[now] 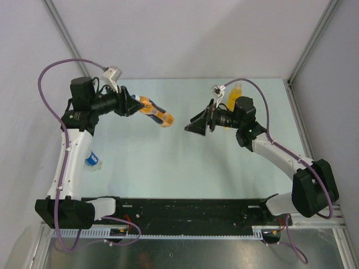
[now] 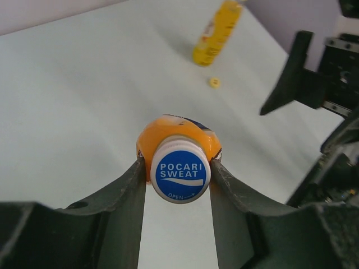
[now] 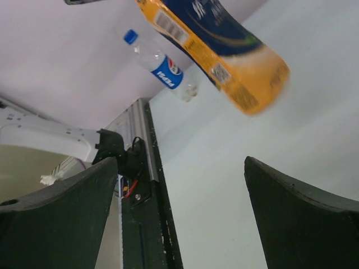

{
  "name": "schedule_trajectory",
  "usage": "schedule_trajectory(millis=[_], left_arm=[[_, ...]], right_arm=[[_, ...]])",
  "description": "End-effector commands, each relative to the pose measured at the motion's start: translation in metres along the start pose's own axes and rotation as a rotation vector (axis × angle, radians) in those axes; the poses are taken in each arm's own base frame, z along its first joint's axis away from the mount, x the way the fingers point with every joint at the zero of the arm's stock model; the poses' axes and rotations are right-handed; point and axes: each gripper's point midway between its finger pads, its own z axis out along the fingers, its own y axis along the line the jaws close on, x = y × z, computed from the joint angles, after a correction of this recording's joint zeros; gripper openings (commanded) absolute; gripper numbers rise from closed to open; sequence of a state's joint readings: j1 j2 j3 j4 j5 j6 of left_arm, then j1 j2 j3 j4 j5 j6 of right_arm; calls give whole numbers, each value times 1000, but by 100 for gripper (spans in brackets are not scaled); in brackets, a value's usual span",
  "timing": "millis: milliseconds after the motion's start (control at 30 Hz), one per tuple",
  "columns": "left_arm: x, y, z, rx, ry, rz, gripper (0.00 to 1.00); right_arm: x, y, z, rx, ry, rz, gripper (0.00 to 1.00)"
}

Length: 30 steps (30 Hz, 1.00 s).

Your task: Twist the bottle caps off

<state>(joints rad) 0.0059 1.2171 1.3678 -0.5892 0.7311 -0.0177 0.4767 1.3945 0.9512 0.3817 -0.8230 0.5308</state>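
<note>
My left gripper [image 1: 139,104] is shut on the short orange bottle [image 1: 158,114] at its shoulder and holds it in the air, base pointing toward the right arm. Its white cap with a blue top [image 2: 180,171] is on the neck between my fingers [image 2: 132,185]. My right gripper [image 1: 194,126] is open and empty, a little right of the bottle's base [image 3: 224,50]. The tall yellow-orange bottle [image 2: 219,31] lies at the far right, with a yellow cap [image 2: 213,83] loose on the table near it. The clear water bottle [image 3: 160,64] lies at the left with its blue cap [image 3: 130,37] on.
The pale table [image 1: 185,168] is walled by white panels at the back and sides. A black rail [image 1: 185,210] with the arm bases runs along the near edge. The water bottle [image 1: 93,160] lies close to the left arm's link.
</note>
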Motion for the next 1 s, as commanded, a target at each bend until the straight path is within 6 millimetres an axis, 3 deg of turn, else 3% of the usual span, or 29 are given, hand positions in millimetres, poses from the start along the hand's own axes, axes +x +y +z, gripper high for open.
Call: schedule_trajectory(millis=[0,367,700,967], left_arm=[[-12,-62,-8,276,-13,42,39],[15,-118,8,562,104,-2,34],[30,-148,31,652,186,6,32],[27,-168,36,710,202,29,32]], right_arm=[[-28,45,-4,-154,-30,-135,99],[-29,59,-6,-210,-10,-190,99],[4,76,10,-284,90,-207,99],[11,72,16,-284,107,-204,97]])
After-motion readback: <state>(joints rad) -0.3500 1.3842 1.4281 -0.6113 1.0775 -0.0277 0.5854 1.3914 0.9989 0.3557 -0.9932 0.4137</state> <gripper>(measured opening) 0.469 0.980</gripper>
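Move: From the left hand, which already holds the orange bottle by its neck end, the right gripper's open fingers lie about 22 cm right, 7 cm back and 7 cm lower. From the right hand, the orange bottle's middle is roughly 15 cm left, 3 cm ahead and 4 cm up. The yellow bottle stands some 20 cm ahead and 18 cm right of the right hand, 18 cm lower; the loose yellow cap lies 12 cm ahead, 14 cm right, 27 cm below. Left swings the bottle clockwise, 16 cm right and back, as right's open fingers draw back 6 cm around it. ##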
